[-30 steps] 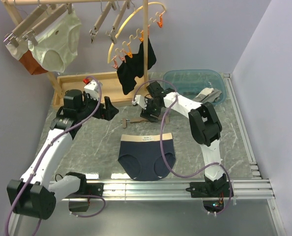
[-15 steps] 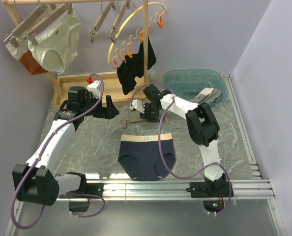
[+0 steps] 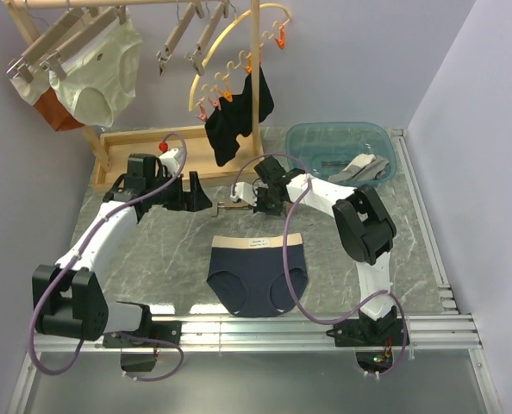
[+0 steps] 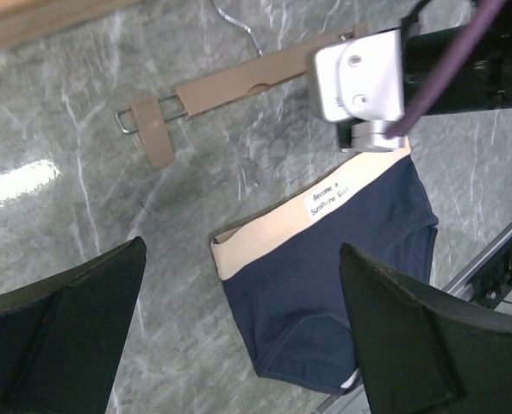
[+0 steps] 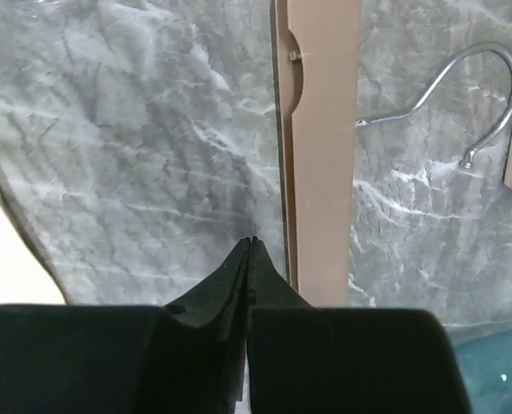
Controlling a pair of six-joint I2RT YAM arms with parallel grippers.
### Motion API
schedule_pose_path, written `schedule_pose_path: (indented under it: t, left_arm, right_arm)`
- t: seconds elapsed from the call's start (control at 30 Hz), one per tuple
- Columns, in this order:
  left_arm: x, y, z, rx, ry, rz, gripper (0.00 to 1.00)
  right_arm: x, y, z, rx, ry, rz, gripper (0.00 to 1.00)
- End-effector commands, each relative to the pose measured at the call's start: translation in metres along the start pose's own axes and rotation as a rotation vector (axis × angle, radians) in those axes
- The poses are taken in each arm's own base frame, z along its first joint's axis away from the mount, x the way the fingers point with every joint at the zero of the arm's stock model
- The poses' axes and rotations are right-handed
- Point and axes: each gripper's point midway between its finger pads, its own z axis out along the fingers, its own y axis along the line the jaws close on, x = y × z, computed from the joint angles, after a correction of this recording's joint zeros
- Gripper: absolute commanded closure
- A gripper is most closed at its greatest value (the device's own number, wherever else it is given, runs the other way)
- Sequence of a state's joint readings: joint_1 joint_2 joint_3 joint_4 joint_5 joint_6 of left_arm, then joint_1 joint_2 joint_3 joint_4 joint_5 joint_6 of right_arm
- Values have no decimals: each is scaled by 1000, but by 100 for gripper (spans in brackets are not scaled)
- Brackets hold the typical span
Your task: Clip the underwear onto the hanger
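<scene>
The navy underwear with a tan waistband lies flat on the table in front of the arms, and shows in the left wrist view. The light-wood hanger lies on the table just behind it, bar flat, one clip at its left end. My left gripper hovers left of the hanger, open and empty. My right gripper is shut and empty, its tips on the table beside the bar, with the wire hook to the right.
A wooden rack base stands at the back left with cream briefs and spare bar hangers above. A curved yellow hanger holds a black garment. A blue tub sits back right. A metal rail lines the front edge.
My left gripper has swung right and back toward the hanger's left end. My right gripper has shifted slightly along the bar, staying shut. The underwear has not moved.
</scene>
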State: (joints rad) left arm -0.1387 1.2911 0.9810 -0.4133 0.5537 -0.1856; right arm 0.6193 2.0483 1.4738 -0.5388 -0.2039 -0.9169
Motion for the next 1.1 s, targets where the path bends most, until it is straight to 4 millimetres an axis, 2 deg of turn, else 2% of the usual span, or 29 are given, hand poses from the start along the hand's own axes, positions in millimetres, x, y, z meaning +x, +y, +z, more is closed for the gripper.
schedule_pose_path:
  t: [0.0,0.1,0.13,0.2,0.23,0.27,0.3,0.33,0.37,0.43,0.47,0.5,0.53,0.57,0.73,1.07]
  left_arm:
    - [-9,-1,4,34,-4,5,1]
    - [-11,-3,6,49,-6,12,1]
    - [-11,-4,5,53,-8,13,1]
    - [-9,-6,4,68,-1,20,1]
    - [-8,-7,3,73,2,23,2]
    - [-7,-8,3,79,4,27,2]
    - [-5,-11,1,89,2,32,1]
    - [-5,-11,0,90,-5,35,1]
    - [-5,-13,-1,94,-6,39,1]
    - [-4,-13,-3,90,-9,44,1]
    - [-4,-13,-4,90,-9,46,1]
    - [-3,-13,-3,90,-7,50,1]
    - [-3,-12,-3,88,-6,49,1]
    - [-3,-13,-4,90,-5,51,1]
    - [-3,-15,-5,101,-9,59,1]
    - [-2,-15,-4,110,-4,57,1]
  right_arm:
    - [-32,-25,-39,111,-105,-26,100]
    - [-29,-26,-35,110,-86,-30,100]
    - [-32,-30,-36,116,-90,-19,89]
    - [-33,-30,-33,104,-97,-6,75]
    - [-33,-32,-33,105,-102,-1,59]
    - [-38,-34,-34,109,-122,16,51]
    - [-36,-35,-31,100,-122,31,36]
    - [-43,-42,-34,110,-133,46,36]
    - [-42,-41,-33,91,-124,56,35]
    - [-44,-52,-28,84,-132,86,33]
    - [-38,-47,-18,47,-110,101,33]
    - [-39,-49,-17,34,-112,108,33]
    - [-43,-59,-22,40,-128,116,35]
    - [-36,-53,-14,-2,-104,135,35]
    - [-36,-56,-11,-77,-92,140,37]
    - [-8,-29,8,-190,17,131,35]
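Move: The hanger's bar runs left to right just in front of the right hand's closed fingertips. Its middle lies about 3 cm ahead, 5 cm left and 1 cm lower, its right clip roughly 3 cm ahead and 6 cm right. The underwear's waistband is some 10 cm back and 3 cm left, the rack tray's near right corner about 9 cm ahead and 2 cm left. From the left hand, the hanger's middle is some 16 cm right, 4 cm ahead and 16 cm below. Lift the closed right fingers from beside the hanger bar's near edge. Open them to about two thirds while rising nearly 5 cm and reaching some 6 cm forward over the bar, drifting a little left. Then sink about 3.5 cm and ease back a couple of centimetres, tipping the wrist about 10 degrees, so the open fingers come down at the bar between hook and right clip. ##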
